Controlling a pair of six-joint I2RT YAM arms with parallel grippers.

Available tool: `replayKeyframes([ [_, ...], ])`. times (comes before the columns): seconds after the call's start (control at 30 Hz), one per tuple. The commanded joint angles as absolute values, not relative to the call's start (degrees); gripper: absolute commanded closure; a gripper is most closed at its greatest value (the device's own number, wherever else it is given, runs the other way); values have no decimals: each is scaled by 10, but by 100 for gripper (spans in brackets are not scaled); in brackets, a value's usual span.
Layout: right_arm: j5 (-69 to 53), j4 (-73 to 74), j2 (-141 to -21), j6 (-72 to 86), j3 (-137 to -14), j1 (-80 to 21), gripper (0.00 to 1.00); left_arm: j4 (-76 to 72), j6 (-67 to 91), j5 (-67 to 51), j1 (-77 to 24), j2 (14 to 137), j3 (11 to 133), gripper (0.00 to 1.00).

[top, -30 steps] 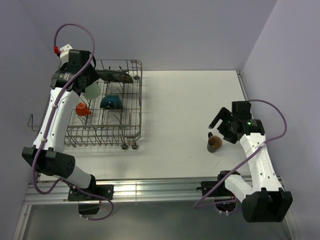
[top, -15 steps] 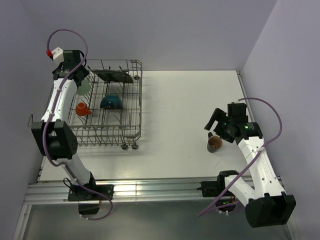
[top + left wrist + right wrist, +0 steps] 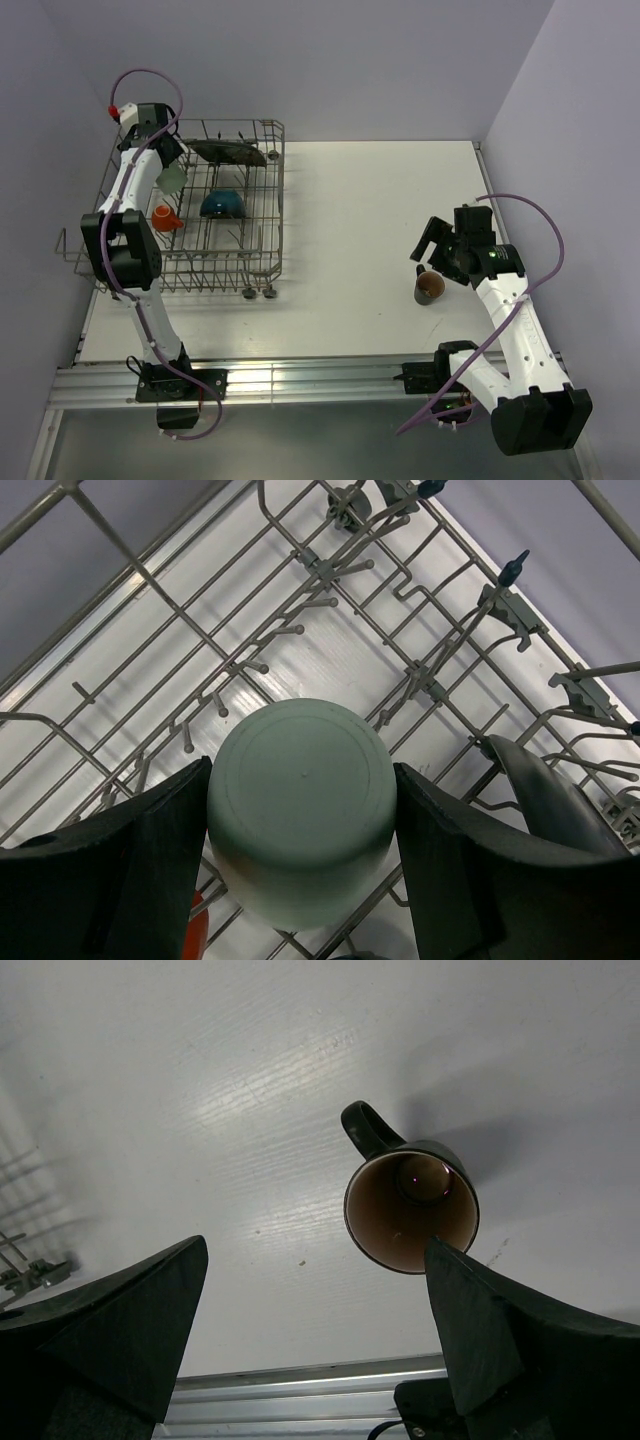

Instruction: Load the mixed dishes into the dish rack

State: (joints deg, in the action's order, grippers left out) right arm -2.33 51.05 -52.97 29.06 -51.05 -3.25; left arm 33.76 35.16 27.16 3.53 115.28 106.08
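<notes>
The grey wire dish rack stands at the far left. In it are the dark plate on edge at the back, the blue bowl upside down and the orange-red cup. My left gripper is shut on the pale green mug, bottom toward the wrist camera, above the rack's tines. The small brown cup stands upright on the table at the right, also in the right wrist view. My right gripper is open just above and behind it.
The plate's rim lies right of the mug in the left wrist view. The metal rail runs along the table's near edge. A wall edge borders the table on the right.
My left arm has swung toward the rack's far left corner with the green mug. My right gripper has shifted slightly over the brown cup.
</notes>
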Motion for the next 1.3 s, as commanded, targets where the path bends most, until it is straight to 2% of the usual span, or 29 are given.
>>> replayKeyframes([
  [0.0,-5,505,-532,284,-532,-36,4,315,359,245,36,1152,1094,100],
  [0.4,-1,500,-544,286,-541,-33,3,325,399,242,35,1120,1021,100],
  [0.57,-1,498,-541,286,-537,-30,3,307,365,265,30,1088,994,100],
  [0.63,-1,497,-542,286,-537,-29,3,316,362,276,30,1081,990,88],
  [0.67,-1,497,-542,286,-536,-29,3,316,361,280,30,1079,983,76],
  [0.7,-1,495,-542,287,-535,-30,3,316,360,281,30,1077,979,54],
  [0.77,-4,496,-542,288,-534,-29,2,318,366,280,30,1071,973,30],
  [0.8,-4,495,-541,292,-533,-29,2,319,367,276,30,1070,974,6],
  [0.83,-4,497,-541,293,-532,-29,2,323,373,275,30,1070,976,1],
  [1.13,15,518,-534,308,-535,-17,1,360,430,253,29,1036,982,1],
  [1.27,26,552,-527,323,-533,0,0,372,457,173,28,1006,997,1],
])
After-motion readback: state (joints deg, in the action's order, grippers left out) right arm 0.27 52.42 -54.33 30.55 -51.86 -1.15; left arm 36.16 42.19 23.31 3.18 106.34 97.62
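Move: My left hand already holds the green cup bottom up over the rack's left side; its spot lies about 4 cm back, 1 cm right and 5 cm below. The orange mug sits some 11 cm back and 1 cm right of my hand, the blue bowl 7 cm back and 14 cm right, the dark plate 7 cm ahead and 15 cm right. From my idle right hand, the cup's spot is about 27 cm ahead, 65 cm left and slightly lower. I sink my left hand about 4 cm with the green cup, drawing back towards the orange mug to set the cup among the tines. Then I climb some 5 cm from the lowest point, still easing back, and open the fingers wide on the way up, letting go of the cup and ending slightly right of where I began. ##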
